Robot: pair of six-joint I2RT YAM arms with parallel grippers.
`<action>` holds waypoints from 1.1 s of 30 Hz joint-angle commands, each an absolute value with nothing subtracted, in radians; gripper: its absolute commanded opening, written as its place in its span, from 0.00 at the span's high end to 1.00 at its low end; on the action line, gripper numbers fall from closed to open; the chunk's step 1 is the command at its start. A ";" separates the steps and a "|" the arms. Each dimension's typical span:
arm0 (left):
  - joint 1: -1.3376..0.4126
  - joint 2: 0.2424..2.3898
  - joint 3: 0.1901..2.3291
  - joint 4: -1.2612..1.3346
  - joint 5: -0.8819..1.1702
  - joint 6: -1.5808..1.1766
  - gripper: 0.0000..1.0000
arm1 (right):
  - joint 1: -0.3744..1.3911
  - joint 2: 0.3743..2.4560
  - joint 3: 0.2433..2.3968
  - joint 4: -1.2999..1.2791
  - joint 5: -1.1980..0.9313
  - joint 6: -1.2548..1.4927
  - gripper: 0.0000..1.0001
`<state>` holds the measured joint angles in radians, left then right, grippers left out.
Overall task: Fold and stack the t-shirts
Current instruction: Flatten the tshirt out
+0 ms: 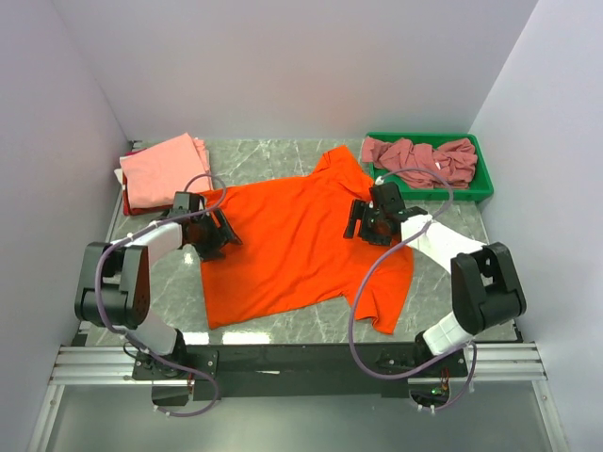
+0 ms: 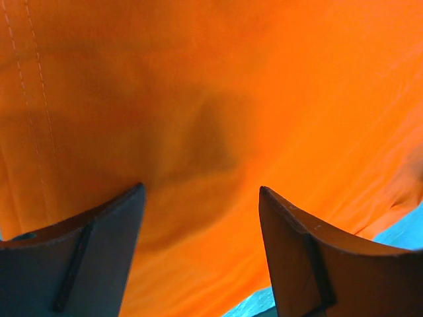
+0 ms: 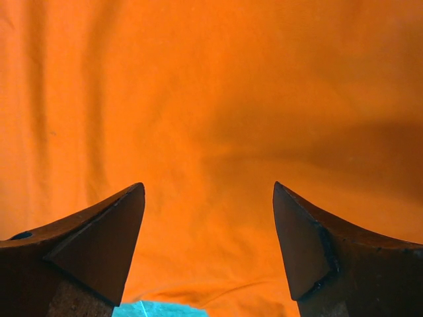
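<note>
A bright orange t-shirt (image 1: 301, 240) lies spread flat across the middle of the marble table. My left gripper (image 1: 219, 233) hovers open over its left edge; orange cloth (image 2: 218, 99) fills the left wrist view between the spread fingers (image 2: 99, 244), nothing pinched. Over the shirt's right side, my right gripper (image 1: 366, 221) stands open too, its fingertips (image 3: 304, 244) wide apart above smooth orange fabric (image 3: 211, 105). A folded salmon-pink t-shirt (image 1: 162, 169) rests at the back left. Crumpled rose-mauve t-shirts (image 1: 422, 160) fill the bin.
A green plastic bin (image 1: 480, 188) stands at the back right. White walls close in the table on three sides. A strip of marble table (image 1: 273, 160) shows behind the orange shirt, and a sliver of table (image 3: 152, 309) shows under the right wrist.
</note>
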<state>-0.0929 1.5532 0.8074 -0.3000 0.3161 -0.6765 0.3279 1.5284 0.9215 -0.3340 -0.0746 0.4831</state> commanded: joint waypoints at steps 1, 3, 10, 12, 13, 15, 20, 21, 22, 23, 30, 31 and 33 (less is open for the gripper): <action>-0.091 1.600 0.815 -0.272 0.298 -0.661 0.24 | 0.336 1.563 0.923 -0.278 -0.113 0.512 0.16; -0.091 1.626 0.818 -0.278 0.284 -0.654 0.24 | 0.336 1.594 0.934 -0.285 -0.127 0.515 0.17; -0.083 1.695 0.847 -0.291 0.241 -0.629 0.24 | 0.339 1.651 0.945 -0.340 -0.159 0.522 0.19; -0.083 1.718 0.862 -0.294 0.238 -0.624 0.24 | 0.350 1.657 0.942 -0.348 -0.172 0.518 0.19; -0.083 1.727 0.885 -0.299 0.232 -0.617 0.24 | 0.351 1.660 0.943 -0.354 -0.181 0.517 0.19; -0.083 1.761 0.929 -0.317 0.218 -0.609 0.24 | 0.360 1.664 0.943 -0.357 -0.192 0.518 0.19; -0.081 1.841 1.012 -0.340 0.198 -0.577 0.24 | 0.364 1.690 0.949 -0.359 -0.224 0.519 0.19; -0.081 1.864 1.038 -0.344 0.186 -0.572 0.24 | 0.365 1.707 0.956 -0.364 -0.225 0.515 0.19; -0.078 1.876 1.049 -0.354 0.183 -0.562 0.24 | 0.365 1.715 0.962 -0.371 -0.225 0.508 0.19; -0.077 1.887 1.063 -0.359 0.178 -0.558 0.24 | 0.364 1.724 0.974 -0.374 -0.227 0.506 0.19; -0.034 1.977 1.204 -0.422 0.143 -0.528 0.23 | 0.364 1.804 1.046 -0.387 -0.256 0.506 0.19; -0.026 1.985 1.222 -0.428 0.135 -0.517 0.23 | 0.365 1.810 1.055 -0.394 -0.256 0.503 0.19; -0.020 2.005 1.273 -0.451 0.126 -0.494 0.23 | 0.365 1.830 1.089 -0.403 -0.256 0.500 0.19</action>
<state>-0.0517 1.9217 1.2461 -0.3721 0.2909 -0.5896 0.3538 1.7718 1.0630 -0.3656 -0.2573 0.5083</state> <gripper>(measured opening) 0.759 0.810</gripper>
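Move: The spread t-shirt lies right under both open grippers. Its middle is about 19 cm to the right of the left hand and level with it, just below fingertip height; the shirt's near-left corner is 21 cm back and 5 cm left, the folded stack 21 cm ahead and 17 cm left. From the right hand, the shirt's middle is 16 cm left, 4 cm back and 4 cm down, and the green bin 19 cm ahead and 20 cm right. With open fingertips down on the t-shirt, the left hand drags the cloth forward, slowly at first and then faster, for about 11 cm, edging left at the end. The right hand sinks some 3.5 cm onto the shirt while easing slightly back, then slides about 4 cm left along the table, finishing with a little forward; its fingers tilt closer to vertical and stay open. ##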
